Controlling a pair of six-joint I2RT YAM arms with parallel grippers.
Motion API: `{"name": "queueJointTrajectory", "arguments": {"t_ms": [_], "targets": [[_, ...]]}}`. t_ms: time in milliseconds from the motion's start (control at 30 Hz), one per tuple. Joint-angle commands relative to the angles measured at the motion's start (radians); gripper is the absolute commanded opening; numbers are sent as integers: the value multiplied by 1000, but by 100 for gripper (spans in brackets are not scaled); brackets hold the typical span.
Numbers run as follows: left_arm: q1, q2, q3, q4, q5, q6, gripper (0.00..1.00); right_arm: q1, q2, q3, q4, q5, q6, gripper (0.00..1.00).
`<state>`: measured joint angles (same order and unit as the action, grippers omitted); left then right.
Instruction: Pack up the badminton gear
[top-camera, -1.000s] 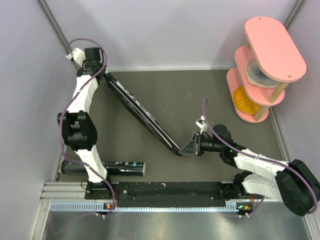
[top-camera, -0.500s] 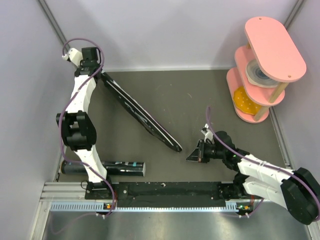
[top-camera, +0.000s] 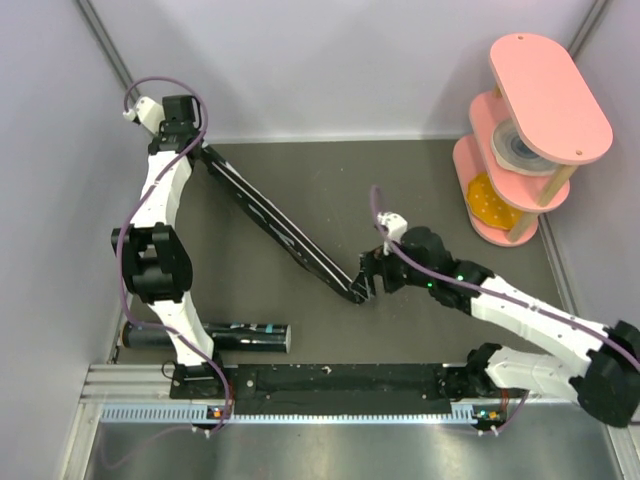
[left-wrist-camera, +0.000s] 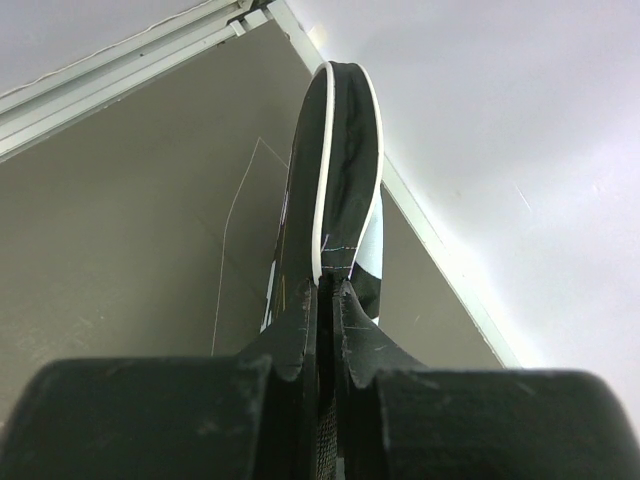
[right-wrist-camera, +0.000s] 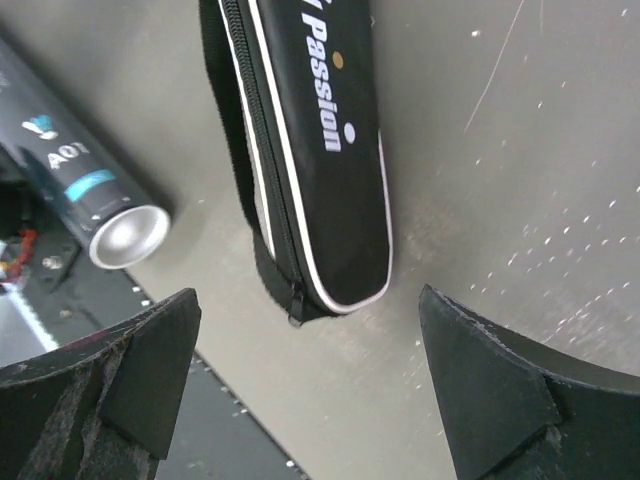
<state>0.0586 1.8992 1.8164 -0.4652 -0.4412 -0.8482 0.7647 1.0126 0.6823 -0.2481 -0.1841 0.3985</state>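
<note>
The black racket-shaped bag (top-camera: 280, 228) lies on a diagonal from the back left to the table's middle. My left gripper (top-camera: 190, 143) is shut on its wide end at the back left corner; in the left wrist view the jaws (left-wrist-camera: 328, 292) pinch the bag's white-piped edge (left-wrist-camera: 345, 160). My right gripper (top-camera: 366, 280) is open and hovers over the bag's narrow end (right-wrist-camera: 320, 150), with the zipper pull (right-wrist-camera: 297, 303) between its fingertips (right-wrist-camera: 305, 298). The black shuttle tube (top-camera: 210, 335) lies at the front left; its silver cap (right-wrist-camera: 128, 235) shows in the right wrist view. Rackets and shuttlecocks are out of view.
The pink tiered stand (top-camera: 530, 140) stands at the back right with a tape roll (top-camera: 520, 148) on its middle shelf. Grey walls close the left, back and right sides. A black rail (top-camera: 330, 380) runs along the front edge.
My right gripper drew back from the bag's narrow end, then rose and moved back over it, open. The bag's narrow end shifted slightly. The left gripper kept its hold.
</note>
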Motion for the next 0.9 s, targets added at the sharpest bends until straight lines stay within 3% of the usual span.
{"name": "queueJointTrajectory", "arguments": {"t_ms": [0,267,400,500,533,600,667,867], "targets": [[9,-68,-2,27,-14,5,0,96,147,161,-63,181,-182,89],[10,-72,-3,-9,25,5,0,226,503,465,-143,371,-236,90],[14,-77,0,-16,47,14,27,239,644,600,-187,406,-199,85],[18,-80,14,-33,80,14,52,239,693,631,-180,397,-178,74],[20,-80,23,-42,90,17,58,239,699,635,-177,397,-170,65],[20,-74,53,-73,123,24,74,239,719,637,-161,393,-164,56],[20,-72,72,-95,157,28,79,234,731,634,-157,396,-139,40],[6,-133,73,-133,277,14,83,154,686,512,-80,286,-12,12]]}}
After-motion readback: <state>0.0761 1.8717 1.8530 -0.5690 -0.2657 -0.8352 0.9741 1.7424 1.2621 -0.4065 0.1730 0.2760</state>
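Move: Some 10 cm to the right hand's left, 7 cm ahead and 6 cm below is the near-end section of the racket bag, which stands on edge in a diagonal. The bag's near tip is almost beneath that hand, roughly 2 cm left and 9 cm down; the shuttlecock tube's middle lies about 42 cm left, 10 cm back. From the left hand, still pinching the bag's far end, that near-end section is about 28 cm back and 37 cm right, 15 cm lower. Sweeping left and forward past the bag's near tip, then sinking about 5 cm, the right hand tips its fingers some 25 degrees steeper down and closes them around the bag's upright edge. Meanwhile the left fingers open wide and let go of the far end, that hand easing about 2 cm right and slightly back. ##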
